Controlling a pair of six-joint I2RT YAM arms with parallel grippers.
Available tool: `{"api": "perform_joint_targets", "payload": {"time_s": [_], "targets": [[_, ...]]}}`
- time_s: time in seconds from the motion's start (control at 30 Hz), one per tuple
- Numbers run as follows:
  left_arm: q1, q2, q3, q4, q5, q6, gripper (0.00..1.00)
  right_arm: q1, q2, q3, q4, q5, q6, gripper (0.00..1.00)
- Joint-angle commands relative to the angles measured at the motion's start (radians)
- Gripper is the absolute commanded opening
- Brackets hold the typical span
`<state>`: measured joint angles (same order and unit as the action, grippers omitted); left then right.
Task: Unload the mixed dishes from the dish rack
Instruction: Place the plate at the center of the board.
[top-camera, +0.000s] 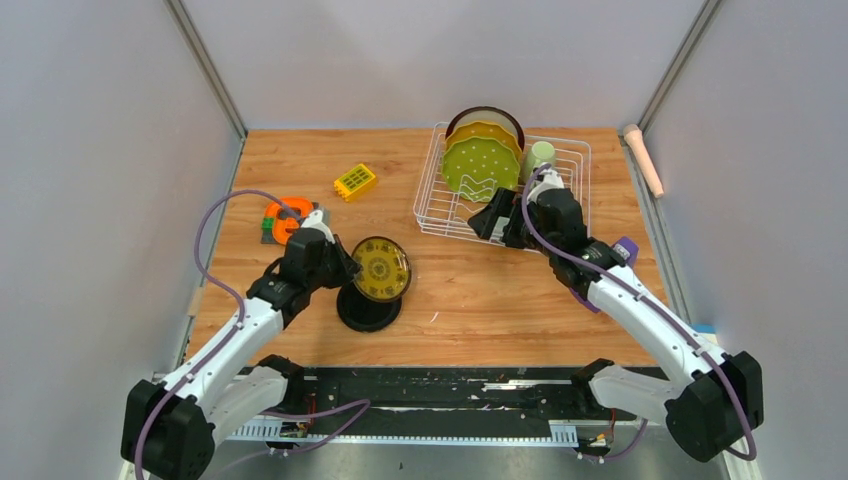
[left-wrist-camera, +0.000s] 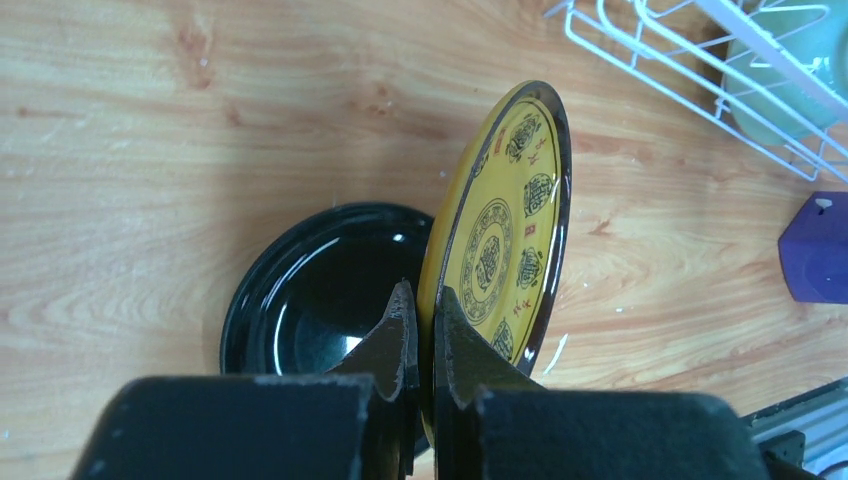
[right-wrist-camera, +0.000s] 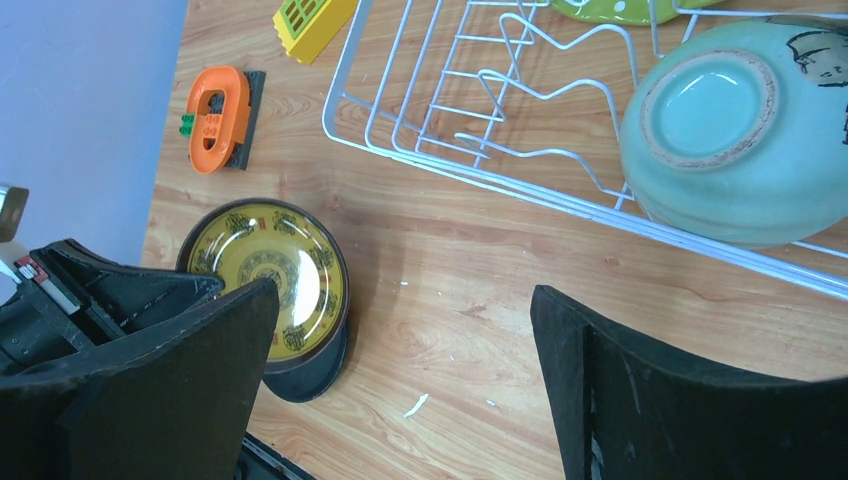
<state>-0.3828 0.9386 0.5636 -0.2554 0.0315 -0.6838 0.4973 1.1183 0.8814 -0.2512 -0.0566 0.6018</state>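
Observation:
My left gripper (left-wrist-camera: 420, 300) is shut on the rim of the small black yellow-patterned plate (left-wrist-camera: 505, 220), which it holds tilted on edge just above a black dish (left-wrist-camera: 310, 290) lying on the table. From above, that plate (top-camera: 381, 268) stands left of centre, over the black dish (top-camera: 368, 310). The dish rack (top-camera: 440, 190) at the back right holds a maroon-rimmed plate (top-camera: 484, 113), a yellow plate (top-camera: 482, 132), a green dotted plate (top-camera: 480, 165) and a light green mug (top-camera: 540, 155). A mint bowl (right-wrist-camera: 725, 130) lies on its side in the rack. At the rack's front edge, my right gripper (right-wrist-camera: 400, 300) is open and empty.
A yellow toy block (top-camera: 355, 181) and an orange ring-shaped thing (top-camera: 285, 218) lie at the back left of the wooden table. A pink cylinder (top-camera: 645, 160) lies along the right wall. Grey walls close in the table on three sides.

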Motion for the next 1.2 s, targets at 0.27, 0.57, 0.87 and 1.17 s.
{"api": "perform_joint_targets", "payload": {"time_s": [0.27,0.57,0.87,1.17], "targets": [[0.002,-0.14,-0.048,-0.231,-0.029,-0.085,0.0,0.004,-0.071,-0.032,-0.009,0.043,0.015,1.0],[0.001,-0.149,-0.086,-0.247,-0.061,-0.112,0.07,0.004,-0.107,-0.048,-0.022,0.055,0.017,1.0],[0.001,-0.204,-0.076,-0.307,-0.145,-0.115,0.72,0.005,-0.106,-0.046,-0.024,0.057,0.019,1.0],[0.001,-0.231,-0.006,-0.132,-0.075,0.04,1.0,0.005,-0.111,-0.043,-0.022,0.1,0.0,1.0]]}}
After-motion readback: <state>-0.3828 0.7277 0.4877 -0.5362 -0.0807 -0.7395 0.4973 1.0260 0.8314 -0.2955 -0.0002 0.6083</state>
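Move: The left hand still pinches the yellow plate by its rim; the black plate it is bound for lies about 5 cm back, 5 cm to the right and 10 cm below. From this hand, the orange toy is some 13 cm ahead and 14 cm left, and the yellow block about 23 cm straight ahead, both low on the table. From the idle right hand, the black plate is roughly 9 cm back, 23 cm left and 18 cm down. Left hand goes back about 6 cm, left and down 4, laying the yellow plate over the black, then opens. ##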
